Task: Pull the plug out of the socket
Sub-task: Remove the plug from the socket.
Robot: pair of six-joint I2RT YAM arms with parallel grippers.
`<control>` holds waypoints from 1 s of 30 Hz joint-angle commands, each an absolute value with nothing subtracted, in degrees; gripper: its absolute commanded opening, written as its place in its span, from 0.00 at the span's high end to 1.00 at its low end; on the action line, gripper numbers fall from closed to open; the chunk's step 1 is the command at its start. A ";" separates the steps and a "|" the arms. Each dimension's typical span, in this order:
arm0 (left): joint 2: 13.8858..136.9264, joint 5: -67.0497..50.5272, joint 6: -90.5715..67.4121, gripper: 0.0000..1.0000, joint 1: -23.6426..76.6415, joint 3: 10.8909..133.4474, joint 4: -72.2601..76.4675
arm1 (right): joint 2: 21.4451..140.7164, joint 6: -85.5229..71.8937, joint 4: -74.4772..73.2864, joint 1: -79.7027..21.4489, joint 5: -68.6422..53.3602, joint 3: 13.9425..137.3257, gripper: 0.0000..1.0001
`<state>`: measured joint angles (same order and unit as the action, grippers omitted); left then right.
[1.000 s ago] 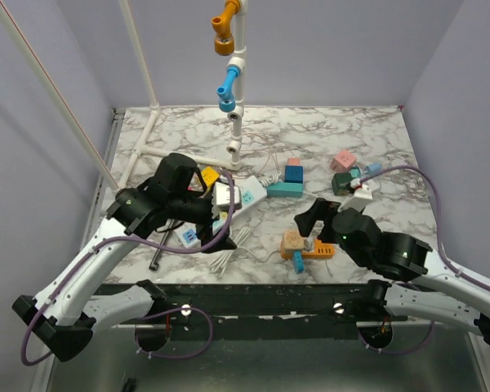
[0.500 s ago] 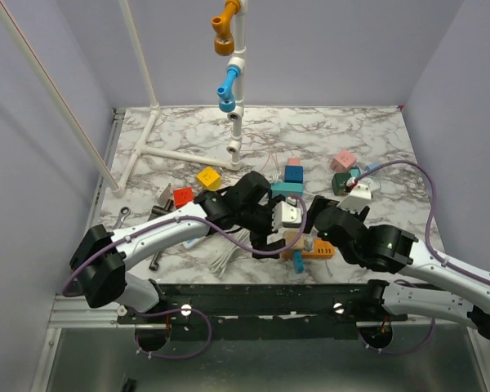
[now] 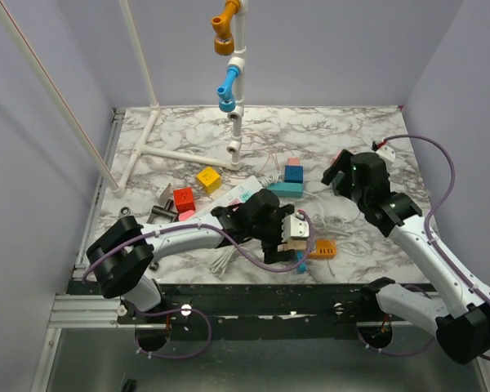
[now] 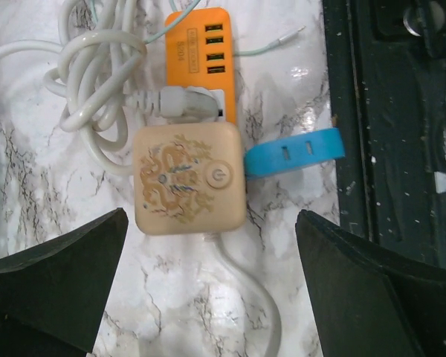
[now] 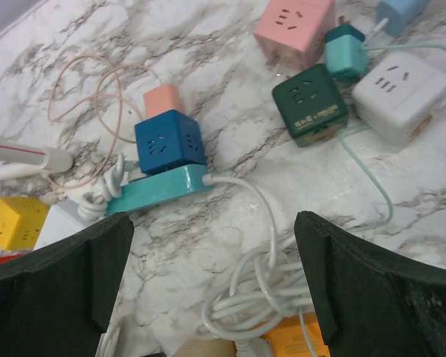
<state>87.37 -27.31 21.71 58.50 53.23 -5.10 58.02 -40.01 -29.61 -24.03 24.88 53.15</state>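
Observation:
The socket, a long white power strip, lies left of centre with its near end under my left arm; no plug shows on its visible part. My left gripper hangs open just short of a beige cube socket with a round button. A white plug with a coiled white cord lies between that cube and an orange strip. My right gripper is open above a tangle of white cord, near a teal strip that carries a blue cube.
A blue strip lies beside the beige cube, close to the table's front edge. Green, pink and white cubes sit at the right rear. Yellow and red cubes lie left. A white pipe frame stands at the back.
My left arm has come down and to the right, over the beige cube. My right arm has pulled back from the front centre to the right rear. Both grippers stayed open.

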 commanded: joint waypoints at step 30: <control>102.75 -25.02 22.88 0.26 60.38 66.95 -15.92 | 48.49 -40.13 -33.57 -22.50 16.17 43.33 0.00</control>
<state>99.85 -24.84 23.99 59.42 63.70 -10.44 49.19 -39.64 -31.03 -22.79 15.90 42.37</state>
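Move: The beige plug, on the near end of the orange strip, lies about 2 cm ahead of the left hand, 4 cm to its right and 5 cm below. The blue plug sticks out of its near side, some 3 cm back and 5 cm right of the left hand; the strip's middle is 1 cm ahead and 8 cm right of that hand. From the right hand, high up, the beige plug is roughly 9 cm back, 7 cm left and 17 cm below. The left hand eases down, right and a little forward onto the beige plug, about 4-5 cm in all with a slight lift midway, then closes its wide-open fingers by about a fifth while sinking again and tipping its fingertips a few degrees further down, so the pads come against the plug's front and back sides. The right hand, fingers still wide open, sinks and draws back some 6 cm towards the beige plug and the orange strip, touching nothing. ##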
